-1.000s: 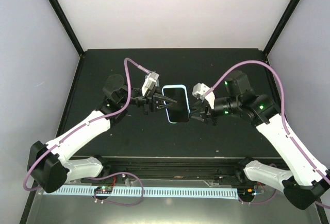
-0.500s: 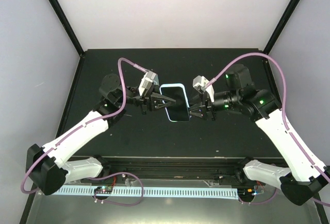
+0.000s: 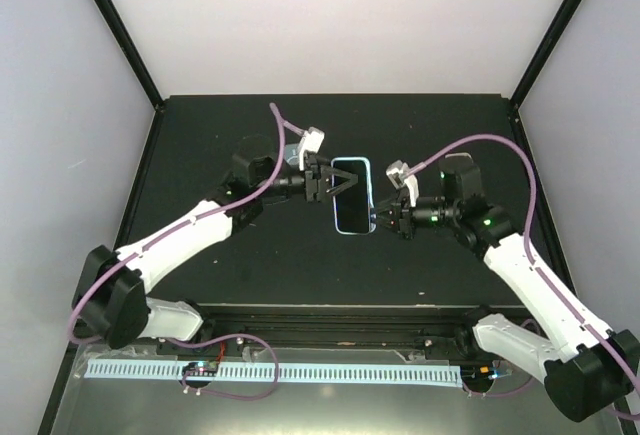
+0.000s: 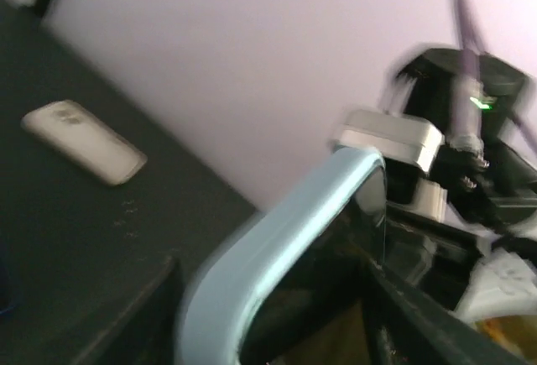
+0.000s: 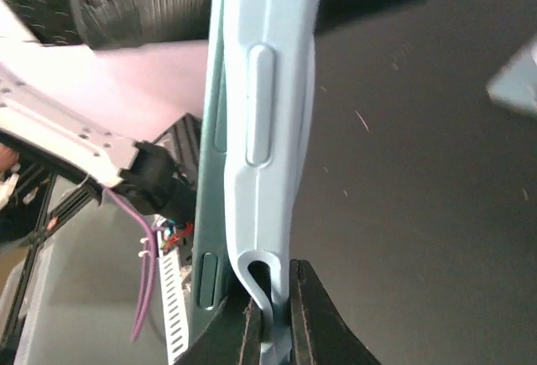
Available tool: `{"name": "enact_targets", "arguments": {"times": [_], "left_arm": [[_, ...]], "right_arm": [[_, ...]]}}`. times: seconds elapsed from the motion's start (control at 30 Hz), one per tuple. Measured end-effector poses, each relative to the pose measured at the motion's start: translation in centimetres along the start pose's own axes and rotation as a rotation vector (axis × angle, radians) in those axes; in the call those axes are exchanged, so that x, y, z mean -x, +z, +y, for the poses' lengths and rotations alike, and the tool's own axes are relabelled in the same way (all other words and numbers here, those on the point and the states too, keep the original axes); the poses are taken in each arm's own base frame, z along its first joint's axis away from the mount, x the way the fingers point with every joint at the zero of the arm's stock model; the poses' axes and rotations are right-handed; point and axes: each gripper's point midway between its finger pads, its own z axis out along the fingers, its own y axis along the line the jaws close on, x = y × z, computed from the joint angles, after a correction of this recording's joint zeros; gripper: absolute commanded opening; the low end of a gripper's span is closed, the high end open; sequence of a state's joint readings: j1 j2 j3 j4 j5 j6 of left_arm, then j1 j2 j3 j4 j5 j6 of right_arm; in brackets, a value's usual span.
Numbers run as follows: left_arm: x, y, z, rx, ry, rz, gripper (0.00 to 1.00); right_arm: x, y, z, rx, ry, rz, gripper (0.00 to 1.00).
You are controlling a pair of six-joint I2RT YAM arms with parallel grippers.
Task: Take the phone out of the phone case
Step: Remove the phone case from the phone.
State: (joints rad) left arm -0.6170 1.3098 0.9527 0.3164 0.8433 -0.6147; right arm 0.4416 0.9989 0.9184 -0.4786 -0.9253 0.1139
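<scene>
The phone (image 3: 352, 203), dark screen up, sits in a light blue phone case (image 3: 351, 161) held above the black table between both grippers. My left gripper (image 3: 334, 183) is at its upper left edge; its fingers (image 4: 436, 336) stand apart on either side of the case rim (image 4: 277, 231). My right gripper (image 3: 384, 218) is at the lower right corner. In the right wrist view its jaws (image 5: 270, 319) are shut on a lip of the case (image 5: 273, 88), which is bent away from the phone's darker side (image 5: 210, 130).
A small white oblong object (image 4: 84, 141) lies on the black table (image 3: 230, 275) beyond the phone. The enclosure's pale walls (image 3: 60, 105) rise on three sides. A perforated white rail (image 3: 280, 371) runs along the near edge.
Both grippers and the phone shifted to the right. My left gripper still has its fingers apart. My right gripper has shut on the case's corner lip.
</scene>
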Motion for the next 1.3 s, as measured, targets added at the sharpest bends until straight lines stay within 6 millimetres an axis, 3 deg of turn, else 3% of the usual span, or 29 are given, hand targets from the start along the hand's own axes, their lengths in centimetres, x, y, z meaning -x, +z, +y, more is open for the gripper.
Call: {"name": "enact_targets", "arguments": {"times": [0.1, 0.2, 0.3, 0.43, 0.5, 0.63, 0.73, 0.93, 1.1, 1.3], "left_arm": [[-0.4, 0.4, 4.3, 0.167, -0.086, -0.031, 0.74], [0.0, -0.6, 7.2, 0.344, -0.102, -0.085, 0.78], [1.0, -2.4, 7.9, 0.500, -0.059, -0.150, 0.78], [1.3, -3.1, 6.1, 0.604, 0.038, -0.193, 0.69], [0.0, -2.2, 5.6, 0.632, 0.077, -0.161, 0.66], [-5.1, 0.3, 5.7, 0.686, 0.138, -0.014, 0.67], [-9.1, 1.8, 7.1, 0.744, 0.166, 0.101, 0.71], [-14.1, 3.1, 10.7, 0.841, 0.188, 0.212, 0.76], [-16.3, 4.1, 12.8, 0.922, 0.201, 0.259, 0.74], [-17.3, 5.4, 12.1, 0.898, 0.218, 0.255, 0.73]], "right_arm": [[-2.8, 0.6, -2.6, -0.064, 0.138, 0.009, 0.01], [-5.4, 1.0, -5.0, -0.148, 0.256, 0.026, 0.01], [-7.6, 1.0, -7.2, -0.246, 0.344, 0.033, 0.01], [-9.5, 0.8, -9.9, -0.368, 0.427, 0.030, 0.01], [-9.6, 0.8, -11.0, -0.408, 0.450, 0.021, 0.01], [-10.0, 1.0, -12.4, -0.450, 0.480, 0.025, 0.01], [-10.8, 1.4, -13.3, -0.473, 0.512, 0.080, 0.01], [-12.9, 2.1, -15.5, -0.504, 0.617, 0.182, 0.01], [-14.0, 2.1, -16.0, -0.519, 0.657, 0.213, 0.01], [-15.4, 2.4, -16.6, -0.530, 0.706, 0.253, 0.01]]}}
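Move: The phone in its light-blue case is in the air: its middle is about 3 cm back and 1 cm right of the left hand, 2 cm lower, and some 4 cm ahead, 4 cm left and 2 cm above the right hand, which pinches its near right edge. The open table patch it goes to is roughly 5 cm ahead, 5 cm right and 26 cm below the right hand. From that hand, the bare dark phone lies 21 cm ahead and 5 cm right, the grey phone 27 cm ahead and 20 cm left, both on the table. Keeping its pinch on the case's near right edge, the right hand carries phone and case down about 21 cm, slightly forward and right, its fingers tipping down and turning clockwise. The left hand, already loose, opens wider, swings forward some 6 cm, then comes back and sinks to about 21 cm lower and 5 cm farther right, fingers tipping down, to stay open above the phone. ##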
